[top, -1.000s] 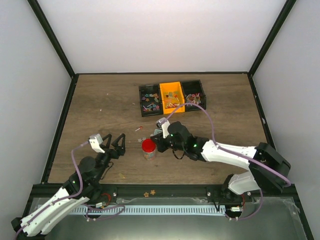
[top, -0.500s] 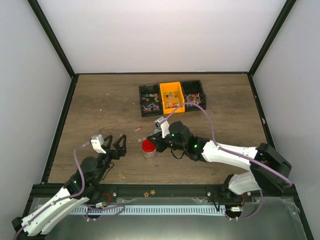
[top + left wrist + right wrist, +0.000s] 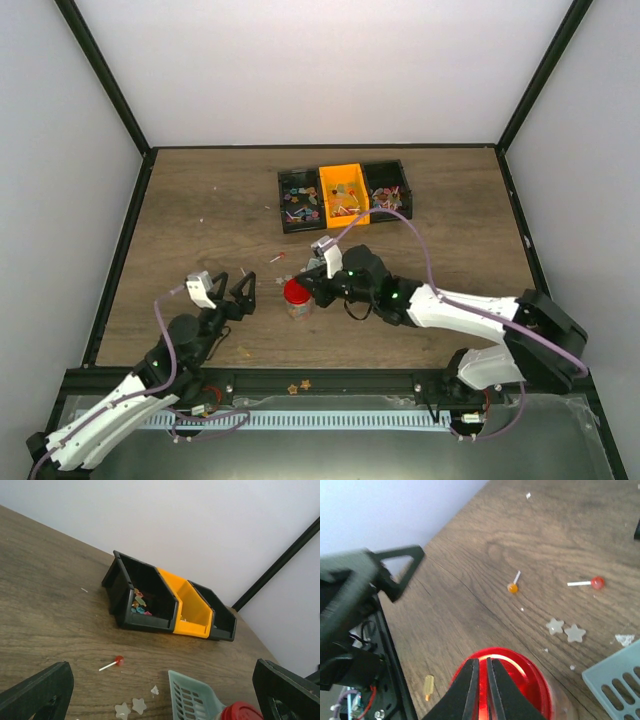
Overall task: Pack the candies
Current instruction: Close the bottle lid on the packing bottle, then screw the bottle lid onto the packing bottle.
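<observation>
The candies lie in three bins at the back: a black one, an orange one and another black one. Some show in the nearest black bin. A jar with a red lid stands mid-table. My right gripper hangs right over the lid, its jaws shut to a sliver, holding nothing I can make out. My left gripper stands wide open just left of the jar, nothing in it. A teal scoop lies behind the jar.
Loose sweets lie on the wood: a red lollipop, an orange lollipop, two pale stars and a yellow popsicle shape. Two more sit on the near rail. Black frame posts edge the table.
My left gripper has barely moved, still wide open. The right arm has barely moved over the red lid.
</observation>
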You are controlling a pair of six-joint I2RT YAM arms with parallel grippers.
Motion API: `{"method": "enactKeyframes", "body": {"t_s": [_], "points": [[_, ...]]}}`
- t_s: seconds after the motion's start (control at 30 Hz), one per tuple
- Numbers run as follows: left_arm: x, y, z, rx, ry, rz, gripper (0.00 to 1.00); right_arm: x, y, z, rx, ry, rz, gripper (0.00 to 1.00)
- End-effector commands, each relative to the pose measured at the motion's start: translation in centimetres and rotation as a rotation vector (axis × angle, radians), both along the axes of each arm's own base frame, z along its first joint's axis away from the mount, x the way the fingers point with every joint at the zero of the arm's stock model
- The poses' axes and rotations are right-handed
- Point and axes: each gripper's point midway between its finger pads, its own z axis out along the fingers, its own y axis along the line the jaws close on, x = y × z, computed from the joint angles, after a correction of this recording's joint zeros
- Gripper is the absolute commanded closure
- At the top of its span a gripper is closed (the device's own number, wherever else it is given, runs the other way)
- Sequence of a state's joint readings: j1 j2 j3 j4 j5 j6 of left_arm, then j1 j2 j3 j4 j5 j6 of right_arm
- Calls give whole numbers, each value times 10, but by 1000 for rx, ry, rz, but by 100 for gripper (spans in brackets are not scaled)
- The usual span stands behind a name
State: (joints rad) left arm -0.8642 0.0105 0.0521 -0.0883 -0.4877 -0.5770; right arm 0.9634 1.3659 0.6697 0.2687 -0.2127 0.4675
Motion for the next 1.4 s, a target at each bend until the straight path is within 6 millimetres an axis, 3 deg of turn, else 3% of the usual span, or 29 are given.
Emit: {"method": "enactKeyframes", "body": {"t_s": [0.0,0.13,0.33,0.53,0.77,0.93,1.37], "points": [[-1,-9,-2,7,-49,-39,0,1,-6,47,95,-93,-17,93],[-6,-24,-2,34,-116,-126,0,2,-17,64,128,-129,-52,92],[-15,-44,-21,79,-151,-247,0,7,-49,62,135,-142,-135,83],[-39,-71,-15,95,-239,-447,0,7,-73,61,142,-149,-190,71],[-25,-71,-44,169,-95,-403,0,0,-81,68,163,-155,-189,55],[-23,-77,-54,219,-80,-401,0,-4,-82,65,170,-149,-179,52],[-34,-82,-55,320,-184,-437,0,-4,-93,64,169,-165,-213,43]]}}
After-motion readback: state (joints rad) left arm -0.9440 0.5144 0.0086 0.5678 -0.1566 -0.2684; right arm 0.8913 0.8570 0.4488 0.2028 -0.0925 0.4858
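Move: The red lid on the packing bottle lies about 13 cm to the left hand's right, roughly level with it fore and aft and some 3 cm lower. For the right hand the lid is just under the shut fingertips, about 2 cm below and 1 cm to the left. On the table some 12 cm below the lid, the slotted scoop lies about 9 cm beyond it and 5 cm to its right, the red lollipop about 13 cm beyond it and 5 cm to its left. The lid is left by the right hand, which comes up off it some 6 cm, then swings right about 9 cm, levelling slightly while its shut fingers part to half open. Meanwhile the left hand, fingers kept wide, travels about 9 cm right towards the lid, rising, dipping and rising again, drawing back slightly and turning some 20 degrees clockwise so its open jaws face the lid. ##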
